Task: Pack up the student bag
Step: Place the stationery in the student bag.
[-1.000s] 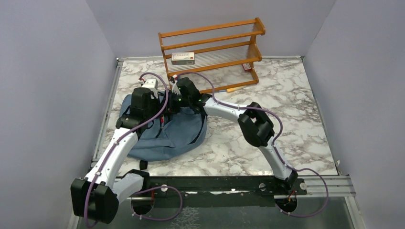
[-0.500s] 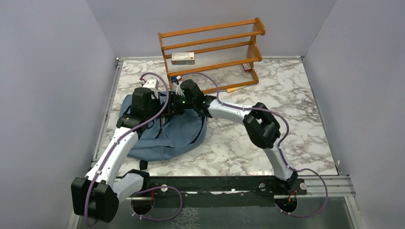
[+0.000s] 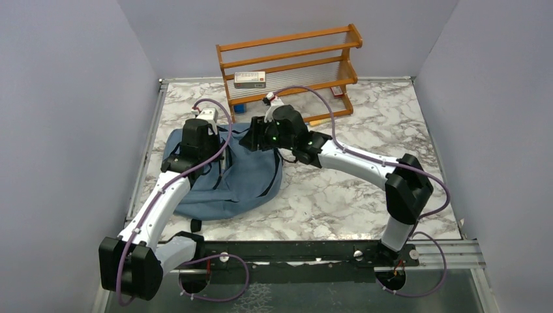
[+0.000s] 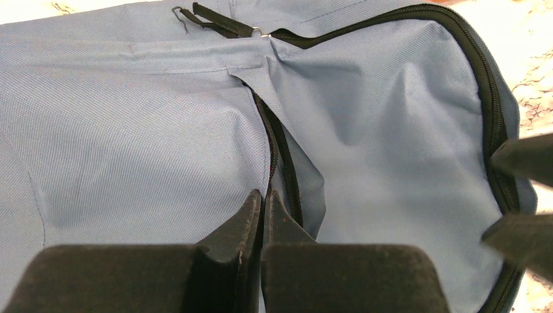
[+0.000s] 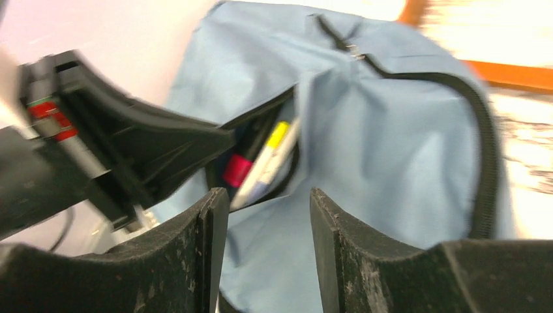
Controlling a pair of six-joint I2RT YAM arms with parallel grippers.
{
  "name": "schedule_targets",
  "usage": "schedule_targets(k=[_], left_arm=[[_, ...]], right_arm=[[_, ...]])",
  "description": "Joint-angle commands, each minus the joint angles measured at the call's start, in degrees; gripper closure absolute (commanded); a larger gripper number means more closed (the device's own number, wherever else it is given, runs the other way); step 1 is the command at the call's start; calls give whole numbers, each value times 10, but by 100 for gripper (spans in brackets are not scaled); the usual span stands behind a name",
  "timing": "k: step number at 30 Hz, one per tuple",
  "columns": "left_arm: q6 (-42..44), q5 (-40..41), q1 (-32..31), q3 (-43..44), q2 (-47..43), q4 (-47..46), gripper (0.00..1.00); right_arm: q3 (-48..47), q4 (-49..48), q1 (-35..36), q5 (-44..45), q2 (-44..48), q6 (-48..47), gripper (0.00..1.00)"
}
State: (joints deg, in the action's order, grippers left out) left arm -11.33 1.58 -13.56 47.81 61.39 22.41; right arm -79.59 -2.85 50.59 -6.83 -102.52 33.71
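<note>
The student bag (image 3: 229,177), dusty blue with black zipper trim, lies flat at the left of the marble table. My left gripper (image 4: 264,195) is shut on the fabric edge of its front pocket beside the zipper and holds the slit apart. In the right wrist view that pocket opening (image 5: 261,163) shows pens inside, one with a red cap and one with a yellow part. My right gripper (image 5: 267,199) hovers open over the bag's right part (image 3: 253,139), nothing between its fingers. Its dark fingertips (image 4: 525,160) show at the right edge of the left wrist view.
A wooden two-shelf rack (image 3: 290,68) stands at the back with a white box (image 3: 250,79) on its shelf and a small red item (image 3: 337,91) at its right end. An orange stick (image 3: 318,121) and a blue item (image 3: 240,108) lie beneath it.
My right gripper has opened and drawn back to the right, away from the pocket opening. The left gripper has kept its hold and place.
</note>
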Motion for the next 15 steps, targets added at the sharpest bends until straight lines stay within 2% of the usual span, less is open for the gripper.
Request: schedule_targets(k=[1, 9, 15], left_arm=[[-2, 2, -4, 21, 2, -29, 100], [0, -7, -4, 4, -10, -27, 100], [9, -11, -4, 2, -21, -25, 100]], right_arm=[[21, 80, -24, 148, 19, -53, 48], [80, 76, -125, 256, 20, -39, 48], [86, 61, -208, 271, -28, 17, 42]])
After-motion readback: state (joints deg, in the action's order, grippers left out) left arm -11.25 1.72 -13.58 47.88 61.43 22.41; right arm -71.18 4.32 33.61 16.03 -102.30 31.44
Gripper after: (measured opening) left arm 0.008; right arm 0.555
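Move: The yellow stick by the rack's front rail lies about 20 cm ahead of my right hand, 26 cm to its right and 20 cm below. The blue pen lies about 6 cm to the left of the stick, about 1 cm nearer me. The bag's open mouth is roughly 8 cm to my right hand's left, 2 cm back and 12 cm down. From my left hand the yellow stick is some 20 cm ahead, 33 cm right and 16 cm below. Holding nothing, my right hand swings off the bag to the right, about 20 cm, while reaching some 12 cm forward and sinking 9 cm towards the yellow stick. The wrist turns clockwise roughly 35 degrees and rolls its left side down, fingers staying half open. My left hand stays put, its shut fingertips still holding the cloth beside the bag's mouth. ##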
